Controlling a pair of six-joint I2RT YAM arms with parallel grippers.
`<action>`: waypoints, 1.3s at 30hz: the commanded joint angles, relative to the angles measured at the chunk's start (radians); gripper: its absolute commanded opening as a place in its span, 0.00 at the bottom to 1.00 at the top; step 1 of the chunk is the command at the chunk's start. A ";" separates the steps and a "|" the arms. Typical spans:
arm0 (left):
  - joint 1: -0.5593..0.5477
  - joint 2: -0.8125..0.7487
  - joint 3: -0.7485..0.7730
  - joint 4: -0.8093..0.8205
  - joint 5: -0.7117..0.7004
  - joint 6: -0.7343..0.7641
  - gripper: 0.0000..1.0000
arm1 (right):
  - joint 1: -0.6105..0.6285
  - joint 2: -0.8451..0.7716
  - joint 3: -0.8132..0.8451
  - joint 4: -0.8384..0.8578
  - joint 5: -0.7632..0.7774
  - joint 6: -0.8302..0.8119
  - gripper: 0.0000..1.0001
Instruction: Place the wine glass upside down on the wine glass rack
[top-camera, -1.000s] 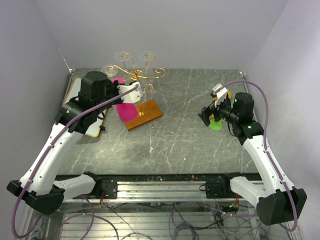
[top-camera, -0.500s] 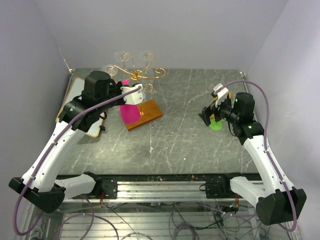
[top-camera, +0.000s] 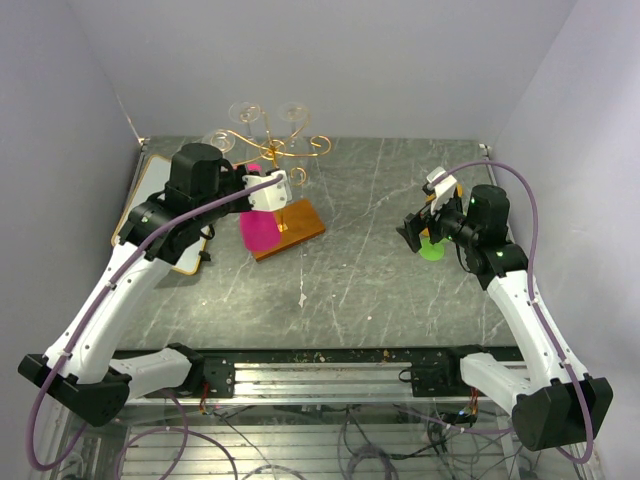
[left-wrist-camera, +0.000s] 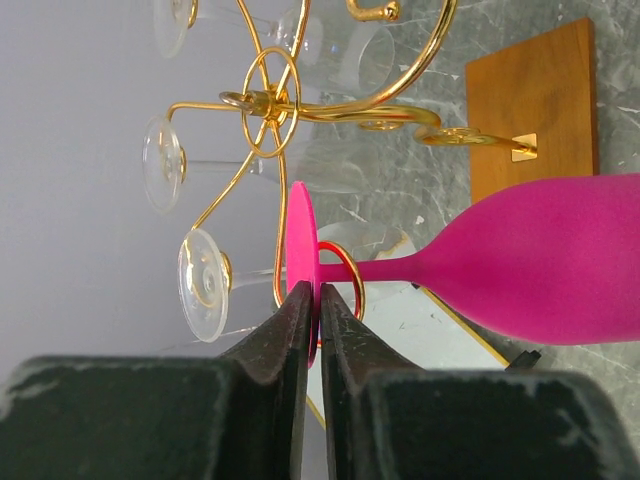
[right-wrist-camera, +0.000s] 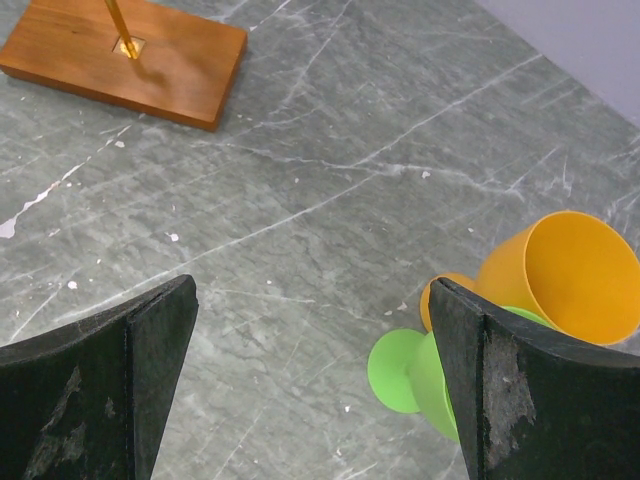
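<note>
My left gripper (top-camera: 262, 185) is shut on the flat foot (left-wrist-camera: 301, 240) of a pink wine glass (top-camera: 256, 232). It holds the glass upside down beside the wine glass rack (top-camera: 275, 150), a gold wire stand on an orange-brown wooden base (top-camera: 292, 228). In the left wrist view the pink bowl (left-wrist-camera: 560, 260) lies to the right. Its stem runs through a gold loop (left-wrist-camera: 345, 285) of the rack (left-wrist-camera: 265, 100). My right gripper (top-camera: 422, 228) is open and empty, well above the table on the right.
Three clear glasses hang on the rack (top-camera: 245, 112), (top-camera: 295, 112), (top-camera: 218, 140). A white board (top-camera: 150, 200) lies under my left arm. A green glass (right-wrist-camera: 400, 370) and an orange glass (right-wrist-camera: 565, 275) lie by my right gripper (right-wrist-camera: 310, 380).
My left gripper moved the pink glass a little right, toward the rack's scroll arms, then nearly stopped. The right arm has not moved.
</note>
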 joint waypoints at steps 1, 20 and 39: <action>-0.006 -0.025 -0.008 0.028 0.035 -0.027 0.21 | -0.008 -0.011 -0.010 -0.003 0.000 -0.007 1.00; -0.006 -0.087 -0.042 -0.005 0.093 -0.087 0.36 | -0.022 -0.006 -0.012 -0.001 -0.006 -0.004 1.00; 0.023 -0.262 -0.102 -0.075 0.317 -0.378 0.83 | -0.194 -0.060 -0.004 0.062 0.162 0.121 0.99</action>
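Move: The left fingers still straddle the foot of the upside-down pink glass: its middle is about 9 cm below them and 1 cm right, with the scroll around its stem roughly 3 cm ahead. The rack's hub lies some 5 cm ahead and 6 cm right; the nearest clear glass hangs 7 cm ahead, 6 cm left. From the open right hand, the green glass stands about 7 cm right, 2 cm ahead and 12 cm lower, the orange one 6 cm farther out beyond it. Spread the left gripper wide and ease it straight back off the pink glass's foot, slowly at first and then faster, about 8 cm in all, rolling the hand some 15 degrees left side down. Late in that retreat, swing the empty, open right gripper about 5 cm to the right and slightly forward, towards the green glass, turning it clockwise roughly 10 degrees. ##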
